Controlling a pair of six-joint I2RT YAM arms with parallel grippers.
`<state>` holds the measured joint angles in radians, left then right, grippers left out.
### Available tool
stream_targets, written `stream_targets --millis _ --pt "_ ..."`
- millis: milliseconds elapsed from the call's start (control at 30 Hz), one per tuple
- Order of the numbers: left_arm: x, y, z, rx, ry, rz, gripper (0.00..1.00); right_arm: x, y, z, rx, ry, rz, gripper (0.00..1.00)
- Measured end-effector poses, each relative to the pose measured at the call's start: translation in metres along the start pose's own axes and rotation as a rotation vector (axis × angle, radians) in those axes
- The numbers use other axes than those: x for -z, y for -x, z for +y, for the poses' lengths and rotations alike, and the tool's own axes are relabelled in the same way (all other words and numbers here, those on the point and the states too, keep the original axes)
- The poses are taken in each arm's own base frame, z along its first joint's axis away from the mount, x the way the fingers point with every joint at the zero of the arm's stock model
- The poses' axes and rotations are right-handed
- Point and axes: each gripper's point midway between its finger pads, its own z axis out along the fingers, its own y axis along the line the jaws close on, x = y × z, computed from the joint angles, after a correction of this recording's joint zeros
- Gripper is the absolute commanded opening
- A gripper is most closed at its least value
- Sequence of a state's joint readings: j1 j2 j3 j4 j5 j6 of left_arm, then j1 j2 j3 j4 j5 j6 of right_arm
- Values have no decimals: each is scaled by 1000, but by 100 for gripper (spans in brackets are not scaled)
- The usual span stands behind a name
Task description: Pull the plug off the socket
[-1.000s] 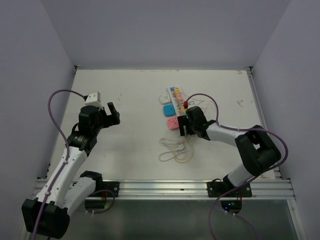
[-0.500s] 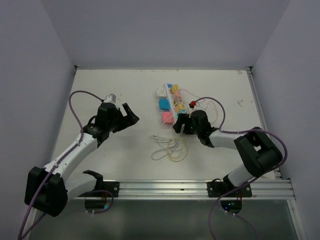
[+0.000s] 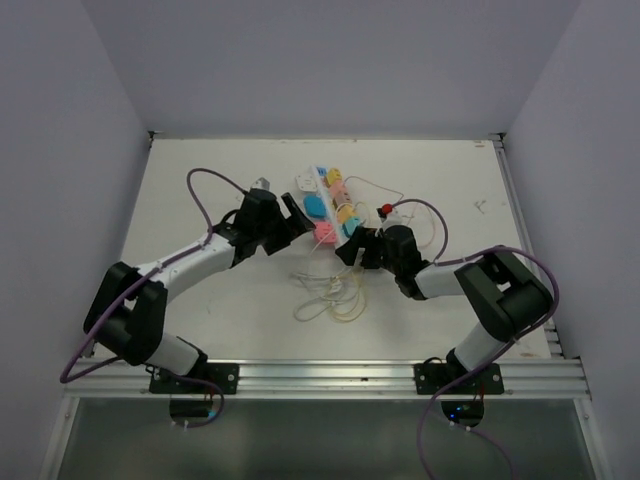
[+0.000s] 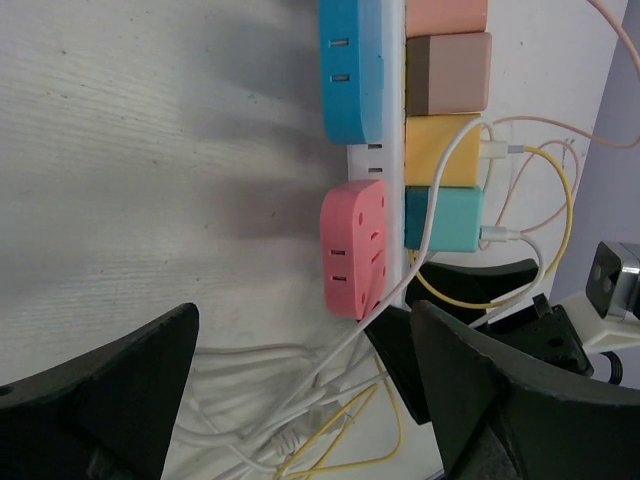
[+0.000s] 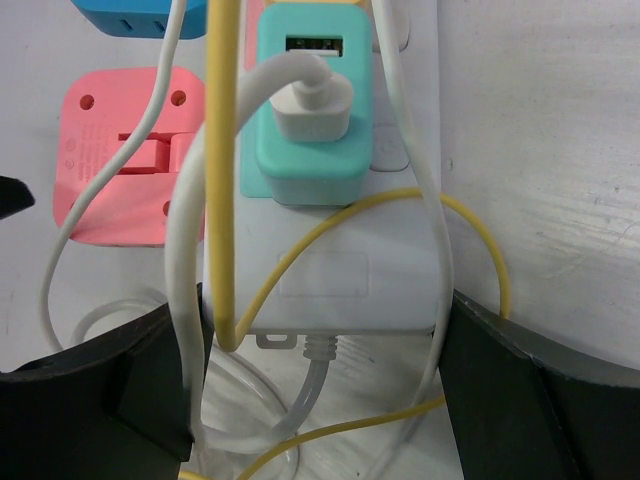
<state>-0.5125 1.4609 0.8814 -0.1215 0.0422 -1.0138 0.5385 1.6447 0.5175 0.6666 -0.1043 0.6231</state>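
The socket [image 3: 322, 180] is a white strip lying slantwise at mid-table, with several coloured plugs in a row on it. My right gripper [image 5: 320, 400] is shut on its near end [image 5: 320, 275], a finger against each side, with white and yellow cords caught alongside. A teal plug [image 5: 305, 110] with a white USB lead sits just ahead of those fingers. A pink plug [image 4: 355, 245] and a blue one [image 4: 355, 70] lie against the strip's left side. My left gripper [image 4: 300, 320] is open, the pink plug just beyond its fingertips, nothing between them.
A tangle of white and yellow cords [image 3: 330, 295] lies on the table in front of the strip. Thin cords loop out to the right, past a small red part [image 3: 385, 209]. White walls enclose the table on three sides.
My left arm has swung right across the table up to the strip's left side, its jaws narrowing a little. The right gripper has shifted left, turning the strip with it.
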Motion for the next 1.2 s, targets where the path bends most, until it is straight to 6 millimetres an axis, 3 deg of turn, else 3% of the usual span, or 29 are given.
stream_targets --millis 233,533,900,1200 --pt "-20 -5 -2 93 25 5 74 -2 -1 1 1 0 -4 0" --pt "-35 6 -19 137 -12 -30 66 -7 -1 6 11 14 -8 0" --pt "-48 3 -18 156 -20 -26 48 -7 -2 7 21 7 -10 0" --pt "-57 -13 -14 156 -27 14 46 -8 -3 7 27 3 -9 0"
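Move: The pink plug lies about 7 cm to the left gripper's right, 2 cm farther out and 8 cm lower; from the right gripper, holding the near end of the socket strip, it is some 6 cm left and 3 cm ahead. The blue plug sits 6 cm beyond the pink plug and 2 cm to its left; the teal plug stands 6 cm to its right and 2 cm farther out. Bring the left gripper about 6 cm in all to the right, down and forward onto the left side of the pink plug, halving the open gap on the way so the jaws come to straddle the plug's edge without shutting on it. Keep the right gripper clamped on the socket strip's end, letting it creep some 1 cm left. ##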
